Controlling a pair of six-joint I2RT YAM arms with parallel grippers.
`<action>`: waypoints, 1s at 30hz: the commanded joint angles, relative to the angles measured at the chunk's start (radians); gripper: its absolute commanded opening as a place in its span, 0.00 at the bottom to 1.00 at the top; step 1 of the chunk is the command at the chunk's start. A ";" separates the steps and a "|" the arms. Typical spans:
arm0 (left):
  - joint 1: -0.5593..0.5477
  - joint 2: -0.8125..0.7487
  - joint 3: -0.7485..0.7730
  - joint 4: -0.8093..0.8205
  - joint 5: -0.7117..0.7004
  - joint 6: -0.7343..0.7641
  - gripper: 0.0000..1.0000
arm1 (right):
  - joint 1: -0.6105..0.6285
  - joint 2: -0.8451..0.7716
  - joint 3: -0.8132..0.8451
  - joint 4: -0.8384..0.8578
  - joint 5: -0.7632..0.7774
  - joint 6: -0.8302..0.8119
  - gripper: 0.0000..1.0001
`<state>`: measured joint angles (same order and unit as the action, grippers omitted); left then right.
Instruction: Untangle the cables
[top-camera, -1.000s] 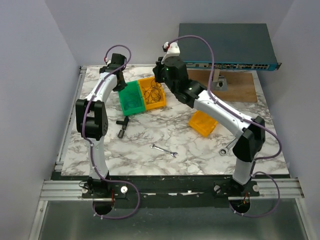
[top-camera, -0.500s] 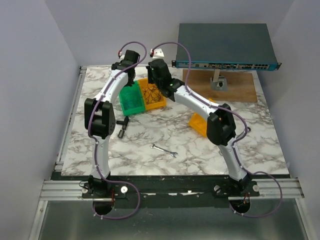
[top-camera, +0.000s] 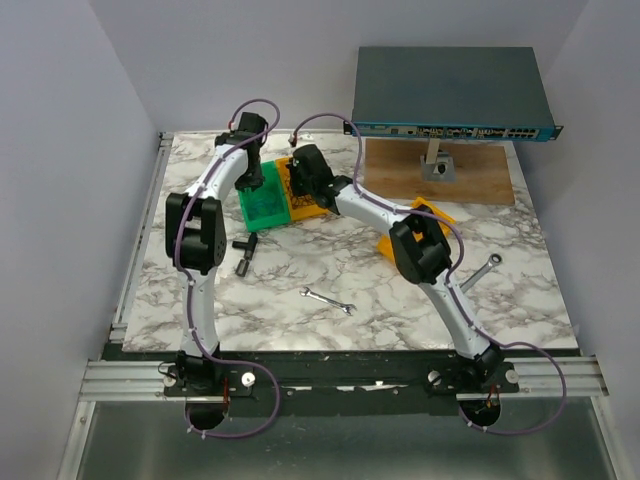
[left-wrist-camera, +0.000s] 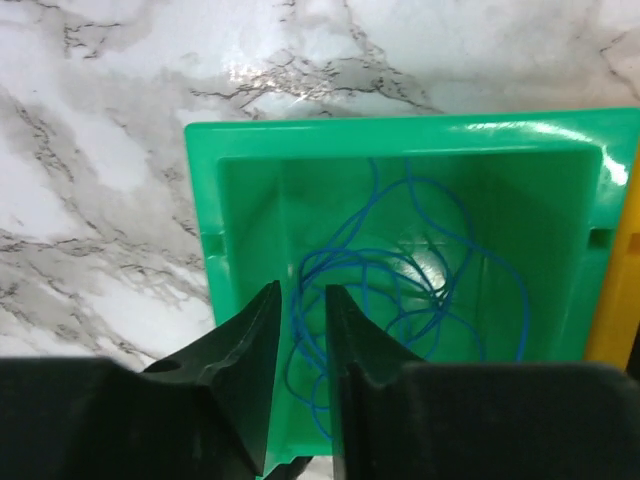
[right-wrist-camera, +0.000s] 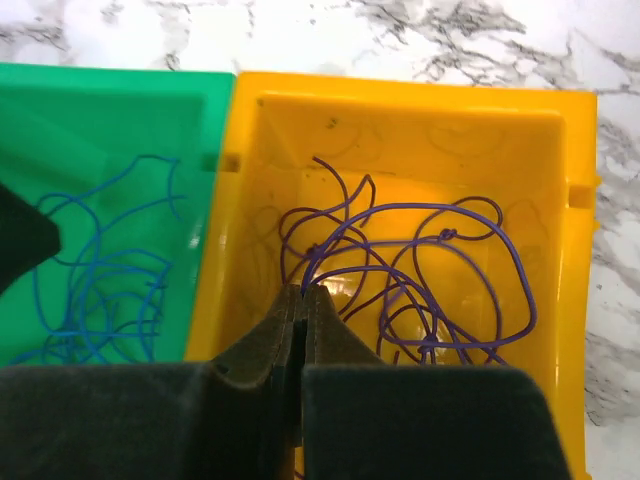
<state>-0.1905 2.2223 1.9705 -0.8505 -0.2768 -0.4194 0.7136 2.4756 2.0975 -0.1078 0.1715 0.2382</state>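
Note:
The cables lie sorted in two bins standing side by side. A thin blue cable (left-wrist-camera: 330, 262) coils loosely in the green bin (left-wrist-camera: 240, 150). My left gripper (left-wrist-camera: 302, 290) hovers over that bin's left side, its jaws a narrow gap apart with nothing pinched. A purple cable (right-wrist-camera: 430, 207) lies tangled in the yellow bin (right-wrist-camera: 400, 100). My right gripper (right-wrist-camera: 303, 290) is shut on one strand of it, which rises from the fingertips. From above, both grippers (top-camera: 255, 180) (top-camera: 303, 183) hang over the green bin (top-camera: 262, 208) and yellow bin (top-camera: 318, 207).
A second yellow bin (top-camera: 432, 212) lies tipped, partly behind the right arm. A small wrench (top-camera: 328, 300) sits mid-table, another wrench (top-camera: 478, 272) to the right, and a black tool (top-camera: 243, 255) left of centre. A network switch (top-camera: 450, 95) stands on a wooden board (top-camera: 470, 175).
The right arm swung left and lowered its gripper into the yellow bin. The left gripper shifted over the green bin and its jaws parted slightly.

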 joint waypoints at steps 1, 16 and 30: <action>0.008 -0.112 0.003 0.002 0.061 -0.015 0.32 | -0.019 0.031 0.025 -0.036 -0.014 0.038 0.01; 0.006 -0.474 -0.355 0.194 0.108 -0.027 0.68 | -0.017 -0.302 -0.300 0.064 -0.090 0.020 0.61; 0.006 -1.078 -0.993 0.588 0.096 -0.020 0.99 | -0.019 -0.836 -0.817 0.289 -0.134 0.015 0.94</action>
<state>-0.1806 1.3117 1.1324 -0.4412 -0.1860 -0.4423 0.6998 1.7992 1.4631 0.0639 0.0494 0.2604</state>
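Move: Just above the orange bin, the right hand holds a loop of purple cable. The bin's middle is some 2 cm to its right, 1 cm back and about 5 cm below, with the green bin about 8 cm left and 3 cm back. The left hand has the green bin's middle about 2 cm right, 1 cm back and 6 cm below, the orange bin 12 cm right and 2 cm back, and the black tool 16 cm back, 1 cm left. Lowering the purple cable about 4 cm into the orange bin while drawing back and right, the right hand opens and lets go, then climbs nearly 20 cm and retreats back and right, ending wide open. The left, already part-open, lifts about 12 cm away from the green bin, then also pulls back some 12 cm as its fingers spread fully and tilt forward and up. ##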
